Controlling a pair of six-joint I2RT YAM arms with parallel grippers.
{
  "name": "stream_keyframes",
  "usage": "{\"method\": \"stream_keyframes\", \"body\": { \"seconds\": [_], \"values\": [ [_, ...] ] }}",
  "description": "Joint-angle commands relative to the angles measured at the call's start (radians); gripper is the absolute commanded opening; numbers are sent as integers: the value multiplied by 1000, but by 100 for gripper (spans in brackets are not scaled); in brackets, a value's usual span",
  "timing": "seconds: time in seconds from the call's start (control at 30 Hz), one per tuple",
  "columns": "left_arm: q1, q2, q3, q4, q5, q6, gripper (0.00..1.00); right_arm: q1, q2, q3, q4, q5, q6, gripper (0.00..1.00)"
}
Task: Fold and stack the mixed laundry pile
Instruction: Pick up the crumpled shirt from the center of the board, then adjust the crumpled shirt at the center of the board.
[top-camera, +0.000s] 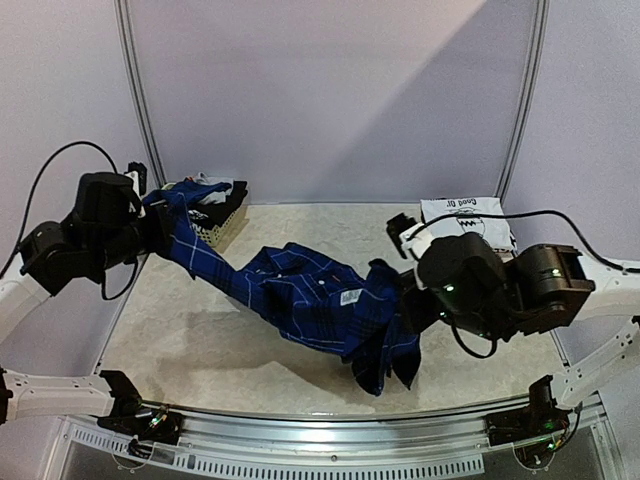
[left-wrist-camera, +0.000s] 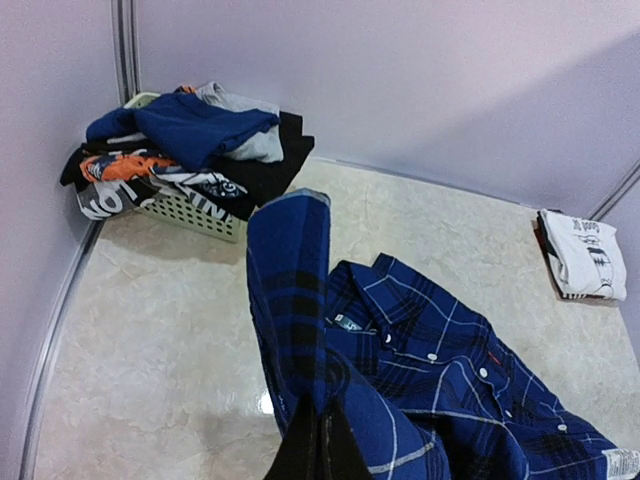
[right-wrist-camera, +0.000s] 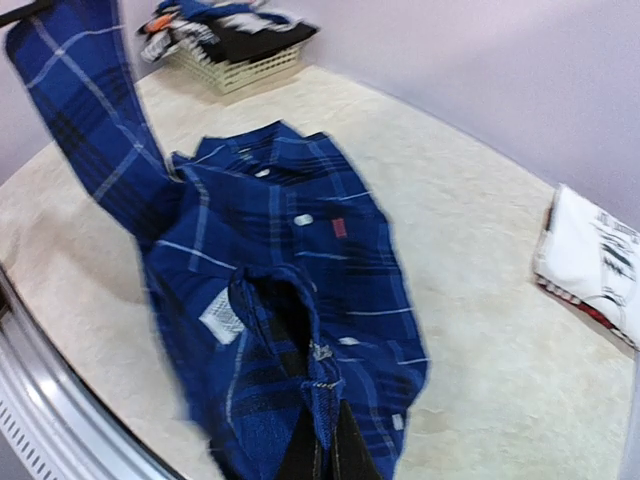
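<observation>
A blue-and-black plaid shirt (top-camera: 310, 290) lies stretched across the middle of the table. My left gripper (top-camera: 163, 222) is shut on the end of one sleeve (left-wrist-camera: 290, 270) and holds it up at the left. My right gripper (top-camera: 405, 300) is shut on a bunched hem edge of the same shirt (right-wrist-camera: 280, 240) at the right. In the left wrist view the black fingers (left-wrist-camera: 300, 445) pinch the cloth; the right wrist view shows that gripper (right-wrist-camera: 330, 420) clamped on a folded seam. The rest of the mixed laundry pile (top-camera: 212, 196) is heaped on a basket at the back left.
The cream basket (left-wrist-camera: 190, 212) with small round holes stands in the back left corner against the wall. A folded white printed T-shirt (top-camera: 465, 222) lies at the back right. A metal rail (top-camera: 330, 435) runs along the near table edge.
</observation>
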Motion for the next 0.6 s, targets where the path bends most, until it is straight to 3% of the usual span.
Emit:
{"method": "stream_keyframes", "body": {
  "seconds": [0.0, 0.33, 0.57],
  "values": [
    [-14, 35, 164, -84, -58, 79, 0, -47, -149, -34, -136, 143, 56, 0],
    [-15, 227, 649, -198, -124, 227, 0, -128, -447, -25, -242, 255, 87, 0],
    [-17, 258, 743, -126, -65, 301, 0, -128, -509, -125, -22, 122, -23, 1]
  ]
}}
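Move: Both hands already hold the shirt. From the left hand its sagging middle lies some 26 cm right, 3 cm ahead and 24 cm below; the laundry basket is about 27 cm ahead, 9 cm left and 22 cm down. From the right hand the shirt's middle is roughly 16 cm left, 13 cm ahead, 21 cm below, and the folded stack some 35 cm ahead, 25 cm right and 25 cm down. Still pinching the shirt, left hand rises about 20 cm while right sweeps some 15 cm right and up. ##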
